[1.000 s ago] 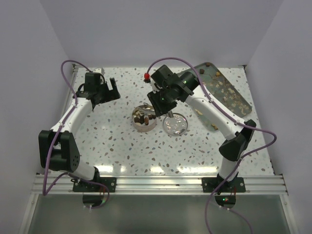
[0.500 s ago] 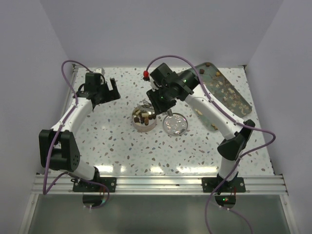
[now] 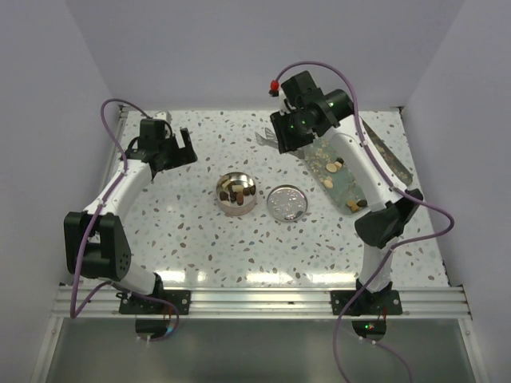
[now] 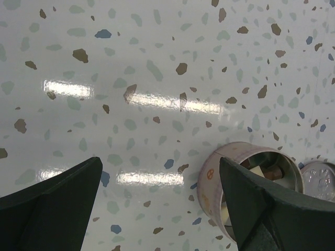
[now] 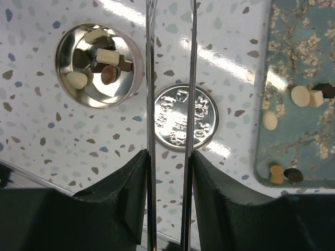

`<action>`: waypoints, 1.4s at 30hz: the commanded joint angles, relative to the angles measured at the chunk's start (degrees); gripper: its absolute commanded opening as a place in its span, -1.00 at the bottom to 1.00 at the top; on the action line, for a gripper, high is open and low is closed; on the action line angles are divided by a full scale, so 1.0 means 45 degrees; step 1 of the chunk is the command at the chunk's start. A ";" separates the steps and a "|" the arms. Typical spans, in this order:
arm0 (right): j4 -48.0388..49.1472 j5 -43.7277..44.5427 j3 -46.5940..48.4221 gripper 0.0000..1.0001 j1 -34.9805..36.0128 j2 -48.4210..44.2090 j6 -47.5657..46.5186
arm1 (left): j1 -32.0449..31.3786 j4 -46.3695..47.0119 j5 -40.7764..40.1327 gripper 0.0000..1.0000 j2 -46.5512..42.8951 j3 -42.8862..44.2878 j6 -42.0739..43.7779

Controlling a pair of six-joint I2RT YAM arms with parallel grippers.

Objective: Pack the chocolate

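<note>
The round metal tin (image 3: 236,194) stands mid-table with several dark and pale pieces of chocolate (image 5: 107,55) inside. More chocolate (image 5: 300,95) lies on the teal floral tray (image 3: 339,185) at the right. My right gripper (image 3: 283,136) hangs high over the tray's far-left end, shut on a pair of metal tongs (image 5: 150,78). Both tong arms run between its fingers (image 5: 125,193), and their tips are out of the wrist view. My left gripper (image 3: 172,152) is open and empty at the far left. In its wrist view the tin (image 4: 209,178) shows at the lower right.
The tin's embossed lid (image 3: 287,203) lies flat just right of the tin, also in the right wrist view (image 5: 182,116). White walls close the table at the back and both sides. The right arm's links cross over the tray.
My right arm rose from above the tin and swung back and right toward the tray, still carrying the tongs. The tin and lid are now uncovered. The left arm has not moved.
</note>
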 commanded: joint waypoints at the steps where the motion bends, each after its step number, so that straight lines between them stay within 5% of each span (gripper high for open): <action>1: 0.0600 -0.0170 -0.0085 -0.21 -0.0288 0.0243 -0.0812 | -0.0023 0.0303 -0.0189 1.00 -0.0027 -0.0002 0.0009; 24: 0.6109 0.0513 -0.4326 -0.20 -0.0563 0.2039 -0.2434 | -0.0023 0.0244 -0.0385 1.00 0.0441 -0.0236 -0.0010; 42: 0.6774 0.1021 -0.1496 -0.16 -0.0972 0.5730 -0.2161 | -0.0022 0.0303 -0.0150 1.00 0.0950 0.0096 0.0107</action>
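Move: The right hand, high up and still gripping the metal tongs, is bound for the clear patch of table beyond the lid, about 13 cm ahead, 2 cm left and some 26 cm below. The lid lies almost beneath it, roughly 3 cm right; the tin of chocolates is about 2 cm ahead and 12 cm left, the tray's middle 15 cm ahead and 21 cm right. From the left hand, that patch is around 7 cm ahead, 22 cm right and 13 cm lower. Down and forward in one steady sweep, the right hand carries the tongs from above the lid towards the bare table between tin and tray, sinking some 22 cm while reaching about 12 cm out. It keeps its grip and rolls roughly 10 degrees, left side dipping. The left hand, empty and wide open, sinks about 4 cm, its fingers tipping slightly down. ##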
